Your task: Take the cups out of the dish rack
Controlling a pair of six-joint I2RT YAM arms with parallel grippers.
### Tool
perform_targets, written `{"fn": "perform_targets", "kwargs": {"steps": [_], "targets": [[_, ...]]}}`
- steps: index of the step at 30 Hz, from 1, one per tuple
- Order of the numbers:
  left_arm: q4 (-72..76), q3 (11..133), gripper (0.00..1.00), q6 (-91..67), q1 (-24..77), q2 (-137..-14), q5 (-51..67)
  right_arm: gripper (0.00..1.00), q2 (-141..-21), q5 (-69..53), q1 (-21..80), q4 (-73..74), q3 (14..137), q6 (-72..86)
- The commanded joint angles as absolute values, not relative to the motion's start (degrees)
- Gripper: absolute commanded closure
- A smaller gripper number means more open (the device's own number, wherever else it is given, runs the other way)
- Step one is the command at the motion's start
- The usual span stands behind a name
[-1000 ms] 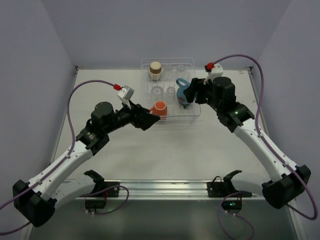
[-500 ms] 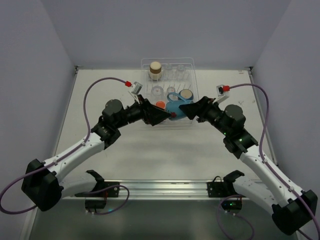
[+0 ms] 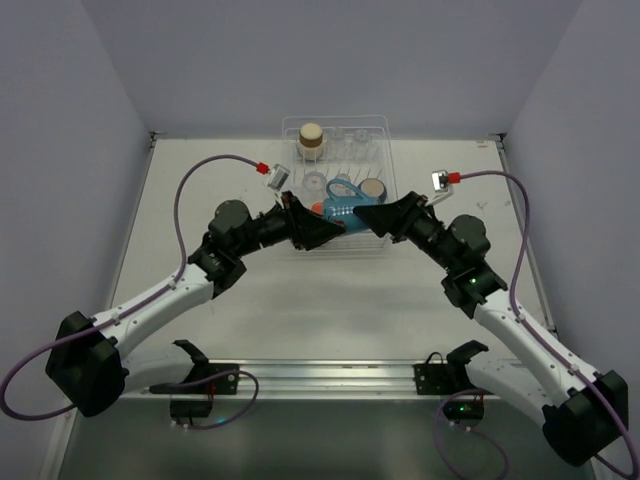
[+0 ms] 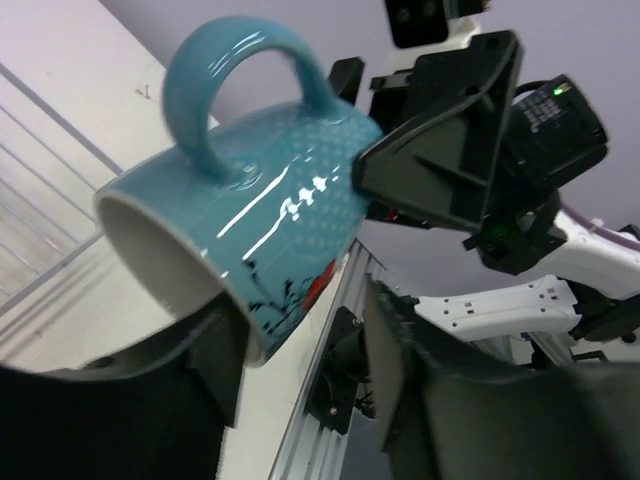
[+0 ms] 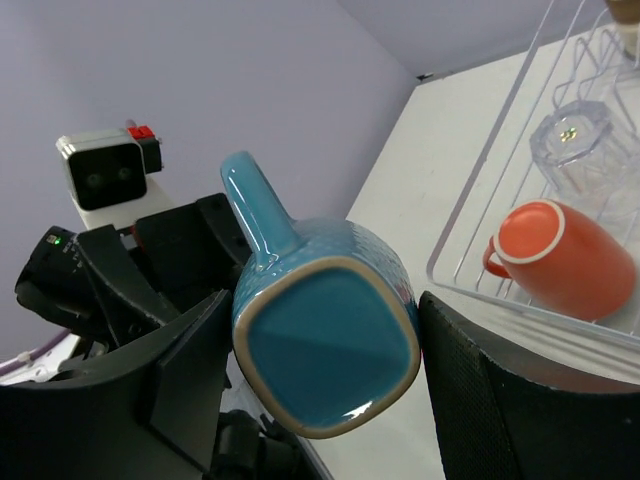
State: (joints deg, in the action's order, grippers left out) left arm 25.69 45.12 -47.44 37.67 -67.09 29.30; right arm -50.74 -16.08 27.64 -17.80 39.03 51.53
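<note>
A blue mug [image 3: 343, 212] hangs on its side in the air over the near edge of the dish rack [image 3: 385, 140]. My right gripper [image 3: 362, 213] is shut on its base end [image 5: 325, 340], one finger on each side, handle up. My left gripper [image 3: 330, 226] faces it from the left. In the left wrist view the mug's mouth end [image 4: 270, 190] lies between the left gripper's [image 4: 305, 320] jaws: the rim rests against one finger, and a gap separates it from the other. An orange mug [image 5: 565, 255] lies in the rack. A brown cup [image 3: 311, 140] stands at the rack's far left.
Clear tumblers [image 3: 315, 182] sit upside down among the prongs, one seen in the right wrist view [image 5: 575, 135]. Another round cup [image 3: 372, 187] stands in the rack's right half. Both arms meet over the rack's near wall [image 5: 470, 270]. Bare white tabletop [image 3: 330, 300] lies nearer.
The right gripper lifted the blue mug out of the rack's right side and carried it left and nearer. The left gripper came in to the mug's mouth and its jaws have narrowed.
</note>
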Motion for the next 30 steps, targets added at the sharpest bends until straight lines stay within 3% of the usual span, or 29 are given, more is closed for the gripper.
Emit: {"fn": "perform_targets", "kwargs": {"steps": [1,3,5,6,7,8,9,12,13,17,20,23,26,30], "targets": [[32.6,45.9,0.53,-49.5,38.3,-67.5,31.5,0.81,-52.3,-20.6,27.6,-30.5,37.2,57.2],[33.0,45.9,0.57,-49.4,38.5,-67.3,31.6,0.80,-52.6,-21.0,27.7,-32.6,36.0,58.6],[33.5,45.4,0.71,-49.0,38.7,-66.5,31.0,0.80,-53.3,-21.7,27.6,-33.7,35.2,59.5],[33.5,45.3,0.88,-49.0,38.7,-66.0,30.2,0.80,-53.6,-22.1,27.6,-34.2,34.9,60.0],[33.5,45.0,0.98,-49.0,38.7,-65.8,30.0,0.78,-54.0,-22.9,27.6,-35.0,34.5,60.5],[33.4,44.7,1.00,-48.7,38.7,-65.7,29.7,0.77,-54.8,-23.3,27.7,-36.6,33.7,61.6],[33.1,44.6,1.00,-48.3,38.7,-64.9,28.7,0.73,-55.3,-23.6,27.8,-37.5,33.1,62.2],[27.8,45.9,1.00,-44.1,38.7,-62.2,23.2,0.45,-56.2,-24.7,27.7,-39.0,31.8,62.8],[22.7,46.7,1.00,-42.6,38.8,-61.5,21.4,0.31,-56.1,-24.7,27.7,-38.8,31.6,62.1],[14.0,51.2,1.00,-37.0,38.6,-59.9,13.0,0.10,-54.8,-23.7,27.7,-35.0,32.3,59.6],[7.6,53.8,1.00,-32.7,38.6,-60.1,6.6,0.01,-53.5,-23.6,27.7,-31.3,33.2,57.6],[1.2,57.7,1.00,-29.5,37.3,-61.1,-4.1,0.01,-50.8,-22.1,27.7,-26.9,34.0,54.4],[-3.5,62.2,1.00,-30.5,29.9,-64.1,-2.0,0.01,-48.4,-21.4,27.7,-22.2,34.7,50.3],[-16.4,72.5,1.00,-26.4,22.4,-73.5,-10.9,0.01,-46.3,-19.8,27.7,-14.3,36.1,44.8]]}}
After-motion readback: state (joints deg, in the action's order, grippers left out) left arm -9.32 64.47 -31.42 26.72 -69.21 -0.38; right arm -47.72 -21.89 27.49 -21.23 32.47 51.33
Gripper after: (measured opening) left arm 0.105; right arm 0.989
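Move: The blue mug, still held by the right hand, has its middle about 3 cm ahead, 3 cm right and 1 cm above the left hand, its rim between the open left fingers. From the left hand, roughly 22 cm below, the orange mug lies some 20 cm ahead and 4 cm left, the dark blue cup 27 cm ahead and 10 cm right. From the right hand, the blue mug's middle is about 1 cm ahead and 3 cm left, level in height. Left fingers pinch the blue mug's rim; right opens, releasing it; left carries it about 12 cm forward and left. ##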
